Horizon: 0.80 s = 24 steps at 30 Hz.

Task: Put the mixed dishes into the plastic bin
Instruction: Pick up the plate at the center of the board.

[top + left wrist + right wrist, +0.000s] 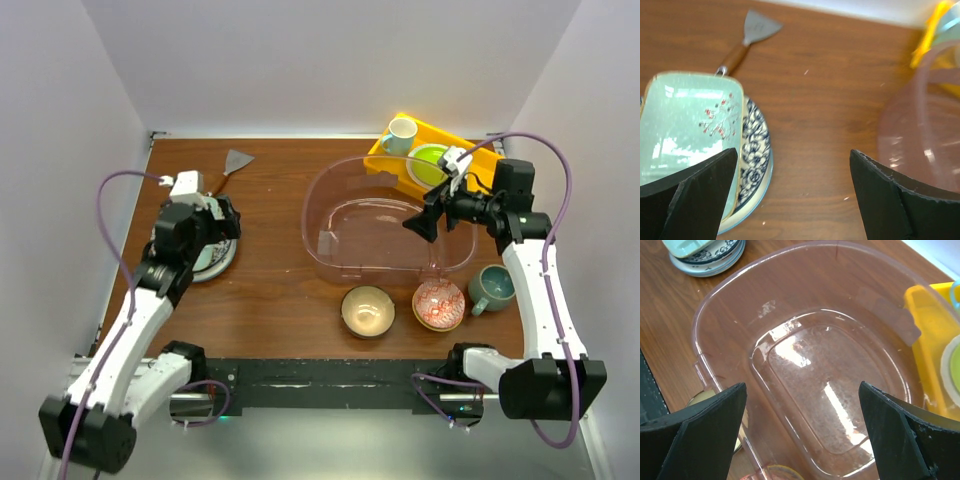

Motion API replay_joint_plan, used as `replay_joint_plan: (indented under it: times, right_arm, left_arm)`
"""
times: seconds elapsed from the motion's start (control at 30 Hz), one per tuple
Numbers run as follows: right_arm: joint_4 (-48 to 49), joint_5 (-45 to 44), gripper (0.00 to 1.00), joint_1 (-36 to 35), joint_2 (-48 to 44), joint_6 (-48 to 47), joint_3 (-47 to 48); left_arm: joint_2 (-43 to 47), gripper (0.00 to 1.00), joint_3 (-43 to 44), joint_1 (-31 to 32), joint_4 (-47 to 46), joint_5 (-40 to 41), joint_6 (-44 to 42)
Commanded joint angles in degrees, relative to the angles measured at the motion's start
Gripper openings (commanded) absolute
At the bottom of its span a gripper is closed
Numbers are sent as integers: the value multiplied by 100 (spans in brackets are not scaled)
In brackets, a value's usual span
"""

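A stack of plates (216,262) lies at the table's left. On top is a pale rectangular plate with red fruit marks (687,125), and under it a blue floral plate (756,150). My left gripper (792,165) hangs open over the stack's right edge (220,220), holding nothing. The clear plastic bin (320,205) stands mid-table with nothing in it (840,365). My right gripper (802,410) hovers open above its right half (420,227). In front of the bin sit a tan bowl (367,310), a red-patterned bowl (438,304) and a grey-teal mug (492,288).
A yellow tray (478,158) behind the bin holds a white mug (400,135) and a lime-green plate (430,165). A metal spatula (232,165) with a wooden handle lies behind the plate stack (747,35). White walls close in the table on three sides.
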<state>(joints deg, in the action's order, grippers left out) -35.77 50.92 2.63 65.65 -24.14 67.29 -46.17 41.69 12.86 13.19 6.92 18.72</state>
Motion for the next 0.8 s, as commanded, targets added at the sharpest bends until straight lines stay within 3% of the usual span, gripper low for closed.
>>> replay_joint_plan:
  times: [0.0,0.17,0.4,0.57,0.77]
  right_arm:
    - [386,383,98,-8,-201,-152,-277]
    - [430,454,98,-8,-280,-223,-436]
    - [343,577,98,0,-298,-258,-506]
    - [281,604,98,-8,-316,-284,-471]
    - [298,612,98,-8,-351,-293,-506]
  left_arm:
    - [-1126,99,532,-38,649,634,18]
    - [-2096,93,928,-29,826,1083,-158]
    - [-3142,70,1332,49,1053,1996,-404]
    - [-3486,55,1473,111,1124,2278,-510]
    - [-3828,45,1517,111,1045,2341,-659]
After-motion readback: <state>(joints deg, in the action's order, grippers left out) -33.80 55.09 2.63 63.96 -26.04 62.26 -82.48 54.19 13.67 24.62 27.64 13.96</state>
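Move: The mint rectangular dish, on top of the plate stack, lies some 10 cm to the left hand's left, 6 cm ahead and about 15 cm below it. The blue-patterned plate under the dish is about 5 cm ahead, 9 cm left and 17 cm down. The spatula lies about 22 cm ahead, 3 cm left and 20 cm down. From the right hand, the mint dish is roughly 55 cm to the left, 4 cm ahead and 20 cm lower. Down first and fast, about 13 cm in all, the left hand sinks to the right-hand rim of the mint dish, drawing left and forward by about 5 and 4 cm. The fingers tip down some 30 degrees, with the hand's left side rising and a slight counter-clockwise turn; as the descent slows they close to about half open, one over the dish and the other just outside its rim. Contact can't be made out. ##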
